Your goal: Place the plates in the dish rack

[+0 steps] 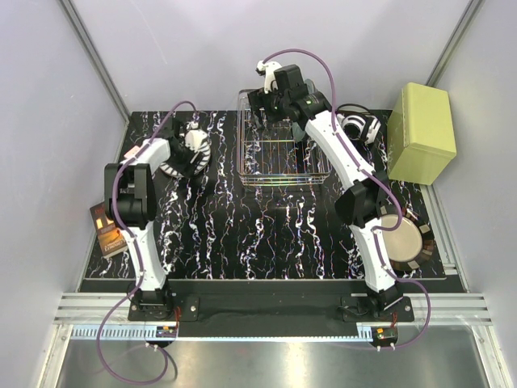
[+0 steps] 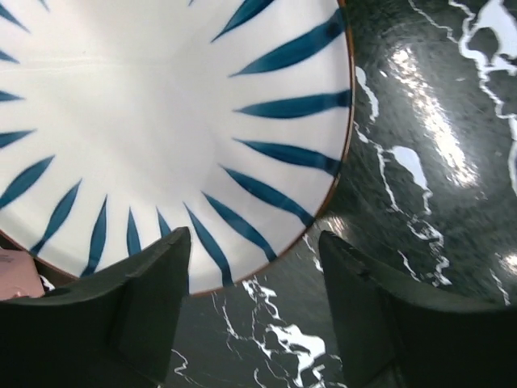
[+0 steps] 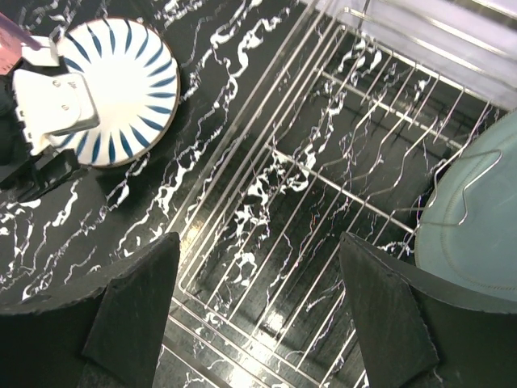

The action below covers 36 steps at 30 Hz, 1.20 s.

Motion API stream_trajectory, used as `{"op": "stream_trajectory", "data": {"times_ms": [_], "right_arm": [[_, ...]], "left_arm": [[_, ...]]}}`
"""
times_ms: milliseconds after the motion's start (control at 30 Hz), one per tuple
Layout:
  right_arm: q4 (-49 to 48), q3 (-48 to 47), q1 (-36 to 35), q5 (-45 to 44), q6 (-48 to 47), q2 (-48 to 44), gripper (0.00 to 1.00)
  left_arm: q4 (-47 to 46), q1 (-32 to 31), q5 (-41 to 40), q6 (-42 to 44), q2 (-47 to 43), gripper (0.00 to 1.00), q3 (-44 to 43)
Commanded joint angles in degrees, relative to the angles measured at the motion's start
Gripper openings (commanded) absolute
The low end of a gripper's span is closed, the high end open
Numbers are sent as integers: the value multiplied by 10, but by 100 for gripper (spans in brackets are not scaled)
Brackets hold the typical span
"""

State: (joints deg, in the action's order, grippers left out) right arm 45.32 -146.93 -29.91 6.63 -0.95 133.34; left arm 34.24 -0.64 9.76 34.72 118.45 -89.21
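The white plate with dark radial stripes lies on the black marbled table at the back left. My left gripper is open at its rim: in the left wrist view one finger is over the plate's edge and the other is over bare table. The silver wire dish rack stands at the back centre. The pale green-blue plate stands inside it on the right, also in the right wrist view. My right gripper hovers open and empty above the rack floor. The beige brown-rimmed plate lies front right. I cannot pick out the dark teal plate.
A yellow-green box stands at the back right, with a black-and-white round object beside it. A brown packet lies at the table's left edge. White walls close in the back and sides.
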Motion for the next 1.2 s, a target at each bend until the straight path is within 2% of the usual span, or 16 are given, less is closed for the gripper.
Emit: {"op": "stream_trajectory", "data": {"times_ms": [0, 100, 267, 367, 633, 833, 1100, 1167], "right_arm": [[-1, 9, 3, -10, 6, -20, 87], [-1, 12, 4, -16, 6, -23, 86], [-1, 12, 3, -19, 6, -23, 86], [-1, 14, 2, -21, 6, -24, 86], [-1, 25, 4, -26, 6, -33, 86], [-1, 38, 2, -29, 6, -43, 86], [10, 96, 17, -7, 7, -83, 86], [14, 120, 33, 9, 39, -105, 86]], "left_arm": [[-28, -19, -35, 27, 17, 65, -16], [-26, -25, -39, 36, 20, 56, -7], [-26, -32, -38, 45, 7, 15, 12], [-26, -36, -37, 52, -11, 2, 42], [10, -46, -9, 46, -66, 0, 98], [61, -80, 41, 49, -146, 0, 184], [116, -175, 116, 38, -259, 0, 289], [128, -208, 128, 29, -283, 0, 306]]}}
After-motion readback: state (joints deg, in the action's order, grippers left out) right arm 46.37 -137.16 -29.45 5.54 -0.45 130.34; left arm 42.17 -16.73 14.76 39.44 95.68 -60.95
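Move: The striped plate's middle lies some 7 cm ahead of the open left hand and 5 cm to its left, about 2 cm below. The pink block stands about 23 cm left of that hand and 6 cm farther out; the dish rack's middle is about 36 cm to its right and 11 cm ahead. From the right hand, the plate is some 30 cm left, 3 cm ahead and 24 cm below. Left fingers pinch the plate's near-right rim, draw it about 18 cm back and rightward; right hand sinks slightly. ##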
